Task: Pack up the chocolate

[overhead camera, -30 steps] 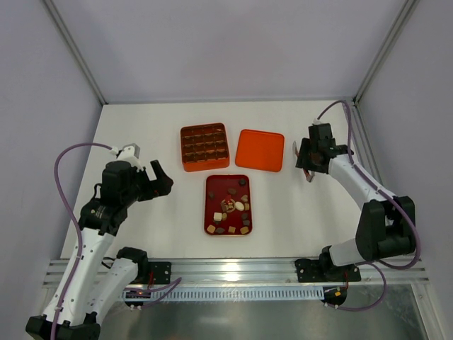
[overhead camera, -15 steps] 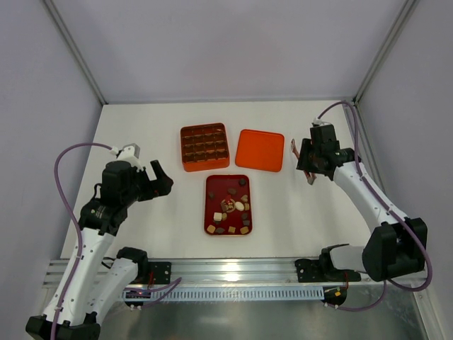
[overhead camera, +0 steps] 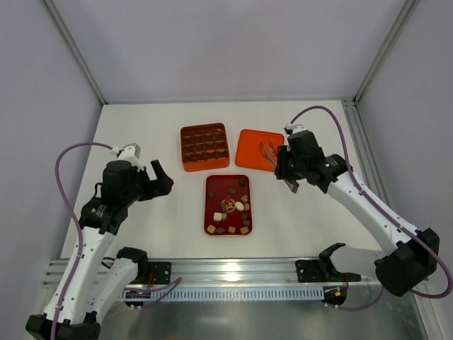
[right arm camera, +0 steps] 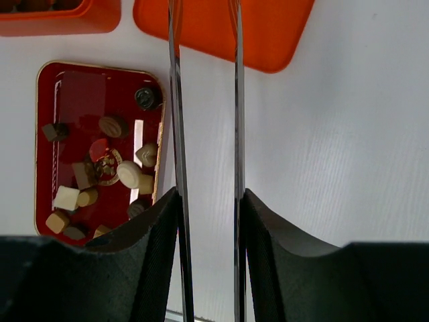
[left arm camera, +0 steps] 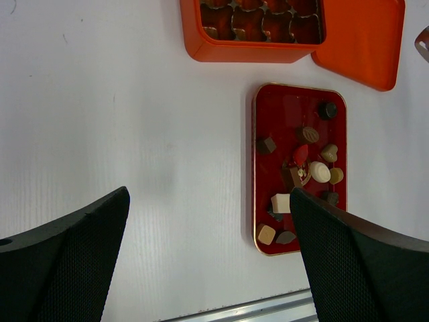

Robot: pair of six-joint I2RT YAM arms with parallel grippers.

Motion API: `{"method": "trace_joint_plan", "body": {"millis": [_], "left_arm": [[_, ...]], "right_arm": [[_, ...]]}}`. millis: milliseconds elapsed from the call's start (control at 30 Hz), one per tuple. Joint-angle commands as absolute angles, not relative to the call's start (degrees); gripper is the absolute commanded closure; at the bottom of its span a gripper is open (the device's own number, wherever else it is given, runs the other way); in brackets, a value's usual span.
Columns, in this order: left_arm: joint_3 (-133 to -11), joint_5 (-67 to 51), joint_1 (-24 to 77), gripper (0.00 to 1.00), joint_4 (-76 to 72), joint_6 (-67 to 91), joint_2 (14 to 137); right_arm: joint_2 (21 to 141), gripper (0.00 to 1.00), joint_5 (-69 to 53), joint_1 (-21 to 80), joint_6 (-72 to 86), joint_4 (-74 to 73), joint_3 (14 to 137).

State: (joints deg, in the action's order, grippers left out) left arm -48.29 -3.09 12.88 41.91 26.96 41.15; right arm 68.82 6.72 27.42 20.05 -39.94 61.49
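Note:
The chocolate [overhead camera: 228, 205] is several small brown, tan and cream pieces scattered on a dark red tray [overhead camera: 214, 185]; the left wrist view shows the chocolate [left arm camera: 319, 172] too. My right gripper [overhead camera: 285, 166] is shut on metal tongs [overhead camera: 269, 152], whose tips reach over the orange lid [overhead camera: 255, 145]. In the right wrist view, the two tong blades [right arm camera: 175, 100] run up between my right gripper's [right arm camera: 208, 198] pads, beside the tray's right edge, with chocolate [right arm camera: 129, 173] to their left. My left gripper [overhead camera: 161, 177] hangs open left of the tray, holding nothing.
An orange box with grid compartments [overhead camera: 204, 147] sits behind the red tray, with its lid to its right. The box [left arm camera: 255, 30] and lid [left arm camera: 362, 40] also show in the left wrist view. An aluminium rail [overhead camera: 233, 269] runs along the near edge.
My right arm has swung left from the table's right side to the lid and tray, carrying the tongs, and its jaws have narrowed. The left arm has not moved.

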Motion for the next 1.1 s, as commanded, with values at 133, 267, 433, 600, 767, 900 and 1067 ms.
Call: {"method": "trace_joint_plan", "body": {"millis": [133,267,433,600,767,900,1067], "left_arm": [[-48.34,-3.16,13.01,0.0,40.25,26.72,41.13],[-48.25,-2.99,13.01,0.0,40.25,26.89,41.13],[-48.25,-2.9,13.09,0.0,40.34,26.89,41.4],[-48.25,-2.99,13.01,0.0,40.25,26.89,41.48],[-48.25,-2.9,13.1,0.0,40.25,26.89,41.49],[-48.25,-2.9,13.01,0.0,40.25,26.81,41.57],[-48.25,-3.16,13.1,0.0,40.25,26.81,41.75]], "right_arm": [[67.06,0.57,5.98,38.66,23.64,-41.13,64.16],[68.81,0.58,7.21,43.76,24.61,-41.22,63.9],[71.19,0.59,7.91,48.6,25.14,-40.52,63.63],[73.82,0.59,8.53,50.18,24.79,-39.82,63.19],[75.58,0.59,8.09,50.54,24.17,-39.2,62.93],[76.38,0.59,7.82,51.06,23.82,-39.29,62.75],[76.99,0.59,7.65,52.03,23.91,-39.2,61.79]]}}
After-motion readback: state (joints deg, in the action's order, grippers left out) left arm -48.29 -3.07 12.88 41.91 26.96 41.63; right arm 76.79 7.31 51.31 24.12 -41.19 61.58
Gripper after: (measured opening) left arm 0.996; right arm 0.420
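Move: The right hand already holds the tongs, their tips reaching out ahead towards the orange lid. The oval leaf chocolate in the red tray lies about 16 cm to its left, 3 cm back and 10 cm below. The dark round chocolate is about 12 cm left and 1 cm ahead, the heart chocolate 11 cm left and 6 cm back. The lid's middle is 5 cm left and 13 cm ahead. From the idle left hand, the leaf chocolate lies some 22 cm right, 2 cm ahead and 13 cm below. The right hand keeps its grip on the tongs and sweeps them left and back off the orange lid to the red tray, about 10 cm left and 8 cm back, turning some 20 degrees counter-clockwise on the way. The sweep starts nearly level, then slows as the hand sinks about 4 cm and tips slightly, bringing the open tongs over the tray's far right part near the leaf and dark round chocolates; no touch on a chocolate can be made out. ##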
